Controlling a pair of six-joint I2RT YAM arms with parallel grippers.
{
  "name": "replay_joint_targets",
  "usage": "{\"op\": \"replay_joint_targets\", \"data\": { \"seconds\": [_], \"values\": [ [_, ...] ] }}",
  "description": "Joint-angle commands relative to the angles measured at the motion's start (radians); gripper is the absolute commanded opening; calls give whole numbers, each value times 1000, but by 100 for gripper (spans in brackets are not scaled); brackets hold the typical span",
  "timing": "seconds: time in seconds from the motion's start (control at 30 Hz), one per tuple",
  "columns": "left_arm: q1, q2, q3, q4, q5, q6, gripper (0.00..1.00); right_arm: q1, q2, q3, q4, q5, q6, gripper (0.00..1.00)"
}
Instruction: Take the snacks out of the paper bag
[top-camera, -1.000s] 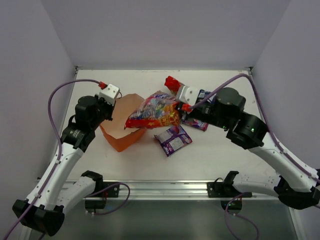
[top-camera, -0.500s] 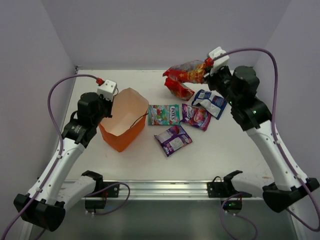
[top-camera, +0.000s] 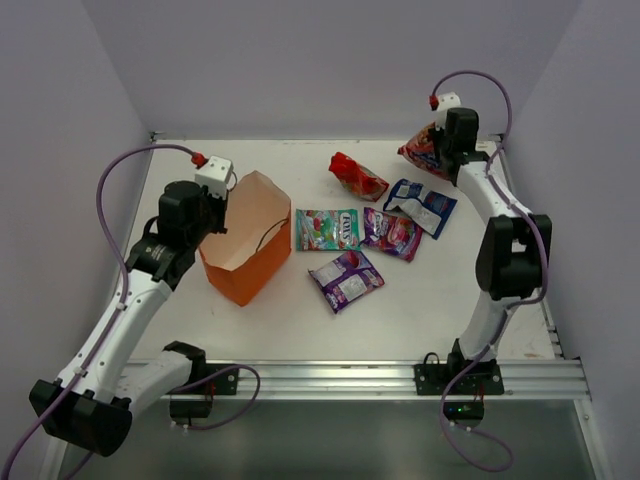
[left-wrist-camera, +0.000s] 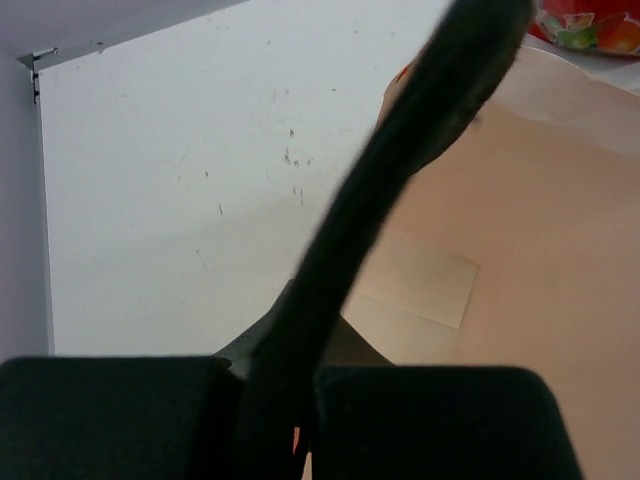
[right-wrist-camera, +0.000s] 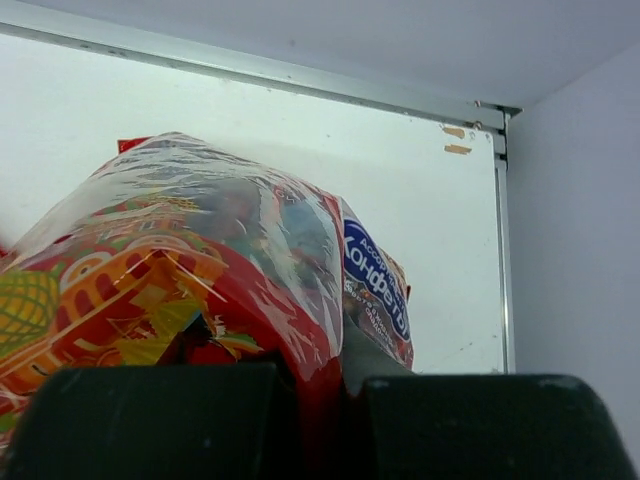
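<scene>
The orange paper bag (top-camera: 247, 243) stands open on the left, cream inside (left-wrist-camera: 520, 230). My left gripper (top-camera: 213, 205) is shut on its far-left rim; a dark cord handle (left-wrist-camera: 400, 150) runs up from the jaws (left-wrist-camera: 300, 372). Held above the far right corner is a large glossy red snack packet (top-camera: 421, 150), with my right gripper (top-camera: 443, 143) shut on its edge; the packet (right-wrist-camera: 200, 270) fills the right wrist view above the gripper (right-wrist-camera: 325, 375). Several snacks lie on the table: red (top-camera: 358, 177), blue-and-white (top-camera: 421, 207), green (top-camera: 328, 229), magenta (top-camera: 391, 233), purple (top-camera: 346, 279).
Grey walls close the table on the left, back and right. A metal rail (top-camera: 330, 375) runs along the near edge, with the arm bases on it. The right arm's elbow (top-camera: 510, 255) stands upright near the right edge. The back wall edge (right-wrist-camera: 300, 85) lies just beyond the held packet.
My right arm has swung from over the bag's mouth to the far right corner, carrying the large red packet. The green packet has come into view. The left gripper has kept its hold on the bag.
</scene>
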Motion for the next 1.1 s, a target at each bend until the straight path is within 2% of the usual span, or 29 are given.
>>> {"op": "replay_joint_targets", "data": {
  "seconds": [0.0, 0.07, 0.1, 0.13, 0.17, 0.3, 0.43, 0.5, 0.67, 0.7, 0.83, 0.93, 1.07],
  "values": [
    [10, 12, 50, 5, -19, -26, 0, -29, 58, 190, 184, 117, 29, 0],
    [12, 19, 58, -2, -43, -59, 0, -39, 134, 228, 166, 141, 36, 3],
    [12, 23, 59, -4, -52, -62, 0, -41, 155, 239, 157, 150, 40, 10],
    [14, 23, 59, -4, -65, -68, 0, -44, 174, 260, 138, 156, 42, 17],
    [17, 24, 59, -3, -80, -72, 0, -48, 213, 277, 106, 168, 52, 30],
    [30, 27, 73, -1, -89, -94, 0, -64, 257, 391, -68, 233, 192, 68],
    [37, 32, 82, 5, -115, -118, 0, -64, 107, 370, -162, 143, 252, 83],
    [46, 43, 90, 13, -125, -129, 0, -64, -26, 351, -199, 8, 318, 90],
    [87, 98, 133, 42, -117, -160, 0, -64, -329, 174, -231, -254, 466, 98],
    [98, 108, 143, 48, -106, -164, 0, -64, -378, 135, -219, -352, 482, 99],
    [159, 180, 214, 96, -43, -191, 0, -64, -649, -134, -112, -530, 569, 99],
    [216, 257, 283, 134, -5, -209, 0, -64, -760, -277, -42, -632, 660, 99],
    [302, 389, 369, 183, 73, -244, 0, -62, -898, -383, 6, -687, 735, 99]
  ]
}}
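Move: The right gripper holds the last candy bag some 18 cm above its landing spot, which is about 2 cm ahead; the blue packet lies 4 cm back and 2 cm left of the hand, and the red packet 2 cm ahead and 18 cm left. The left gripper pinches the empty paper bag's rim, the bag's middle some 3 cm ahead, 6 cm right and 13 cm below; the green packet lies about 12 cm ahead, 20 cm right. Ease the right gripper about 5 cm forward, right and down, open it wide to let go of the candy bag, then swing back some 28 cm and up nearly 30, drifting left, rolling its left side up and tipping the fingers up. With the left gripper still shut on the rim, carry the paper bag forward and left, rising slightly, turning about 20 degrees counter-clockwise. ##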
